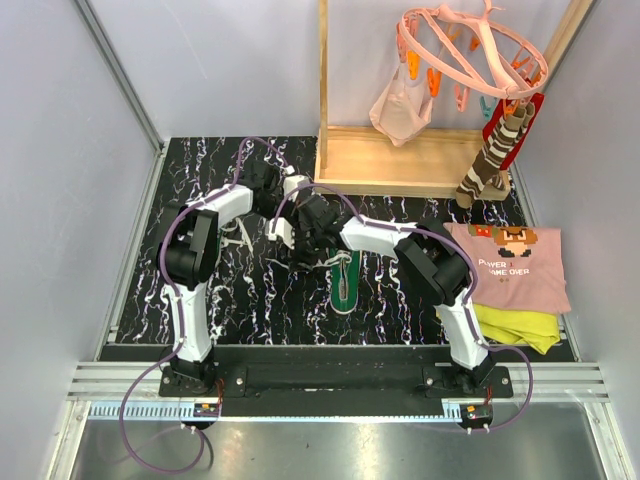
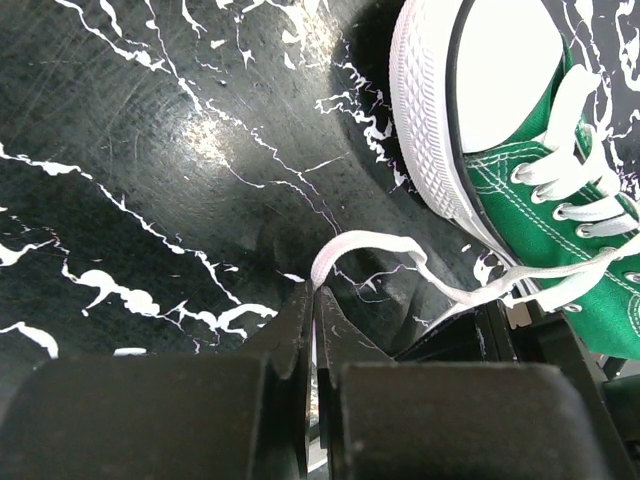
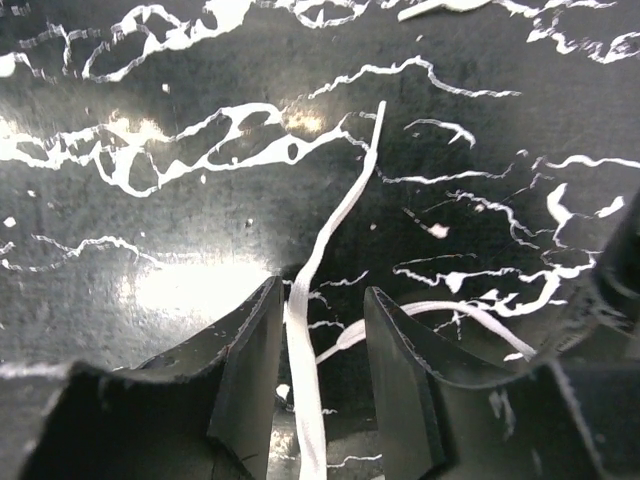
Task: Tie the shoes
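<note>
In the left wrist view one green sneaker point(image 2: 560, 170) with a white toe cap lies at the upper right. My left gripper point(image 2: 316, 290) is shut on a loop of its white lace point(image 2: 370, 243), just off the toe. My right gripper point(image 3: 320, 300) is open, and a white lace point(image 3: 335, 225) runs straight between its fingers point(image 3: 250, 360) without being pinched. In the top view both grippers, left point(image 1: 275, 198) and right point(image 1: 300, 235), meet just left of that shoe's front and leave its heel half in plain view. The second green sneaker point(image 1: 345, 280) lies to the left, partly under my left arm.
A wooden rack point(image 1: 400, 160) stands at the back with a pink clip hanger point(image 1: 470, 50) and a striped sock point(image 1: 495, 155). A folded pink shirt point(image 1: 515, 265) and a yellow cloth point(image 1: 515, 325) lie at the right. A loose lace point(image 1: 235, 240) trails left on the black marbled mat.
</note>
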### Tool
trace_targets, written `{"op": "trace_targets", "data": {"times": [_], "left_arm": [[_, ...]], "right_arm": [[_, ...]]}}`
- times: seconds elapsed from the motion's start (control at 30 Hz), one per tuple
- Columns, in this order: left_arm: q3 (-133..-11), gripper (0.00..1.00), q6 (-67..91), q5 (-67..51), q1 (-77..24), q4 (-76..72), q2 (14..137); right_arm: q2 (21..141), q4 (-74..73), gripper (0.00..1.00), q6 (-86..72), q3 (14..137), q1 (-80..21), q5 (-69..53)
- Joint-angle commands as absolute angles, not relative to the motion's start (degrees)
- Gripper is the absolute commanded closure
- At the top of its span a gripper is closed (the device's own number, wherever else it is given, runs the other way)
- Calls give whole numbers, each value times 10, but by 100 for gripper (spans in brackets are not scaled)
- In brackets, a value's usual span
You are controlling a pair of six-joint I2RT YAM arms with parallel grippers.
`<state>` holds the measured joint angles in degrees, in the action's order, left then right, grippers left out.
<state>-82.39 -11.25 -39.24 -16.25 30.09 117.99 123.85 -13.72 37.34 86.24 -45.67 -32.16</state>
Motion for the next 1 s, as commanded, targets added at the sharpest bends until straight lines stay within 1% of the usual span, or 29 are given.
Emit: {"op": "trace_targets", "data": {"times": [0.0, 0.17, 0.27, 0.3, 0.33, 0.37, 0.4, 0.53, 0.67, 0.83, 0.97], "left_arm": [[-849, 100, -104, -418, -163, 294, 1187], [-849, 100, -99, -419, -162, 295, 1192], [-850, 100, -97, -422, -163, 295, 1194], [-851, 100, -98, -422, -162, 295, 1194], [-851, 100, -98, -422, -163, 295, 1193], [-850, 100, -98, -422, -163, 295, 1194], [-852, 100, -98, -422, -162, 295, 1189], [-852, 100, -108, -434, -163, 294, 1172], [-851, 100, -105, -436, -165, 295, 1153], [-826, 100, -107, -438, -167, 301, 1104], [-755, 100, -139, -431, -167, 304, 1052]], "right_arm": [[1248, -166, 53, 425, 877, -468, -297], [1252, -172, 55, 457, 871, -481, -280], [1250, -172, 63, 466, 864, -487, -274], [1249, -172, 76, 468, 861, -488, -274], [1247, -170, 85, 464, 860, -487, -274], [1241, -167, 97, 460, 858, -487, -270], [1237, -159, 100, 447, 857, -487, -265], [1195, -159, 100, 420, 860, -480, -250], [1116, -159, 100, 385, 843, -470, -270], [1032, -167, 100, 340, 776, -455, -264], [942, -181, 100, 296, 705, -440, -255]]}}
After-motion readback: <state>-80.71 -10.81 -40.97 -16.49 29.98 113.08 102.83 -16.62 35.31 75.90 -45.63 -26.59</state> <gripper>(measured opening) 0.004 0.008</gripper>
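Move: The loose lace end lies flat on the table between the right hand's open fingers, only about 1 cm back and 1 cm below them. The shoe it comes from stands some 13 cm to the right and 1 cm back, its middle about 2 cm higher; the other shoe is roughly 20 cm left and 9 cm ahead. From the left hand, the lace end is about 7 cm back, 2 cm right and 3 cm lower. The lace end is pinched by the right fingers, which first settle about 1 cm down and back before closing fully on it, then lift it some 10 cm, quickening as they rise and swinging about 4 cm right, towards its shoe, and a little back. The left hand keeps its grip on the other lace, nearly still until it rises about 3 cm at the very end. ##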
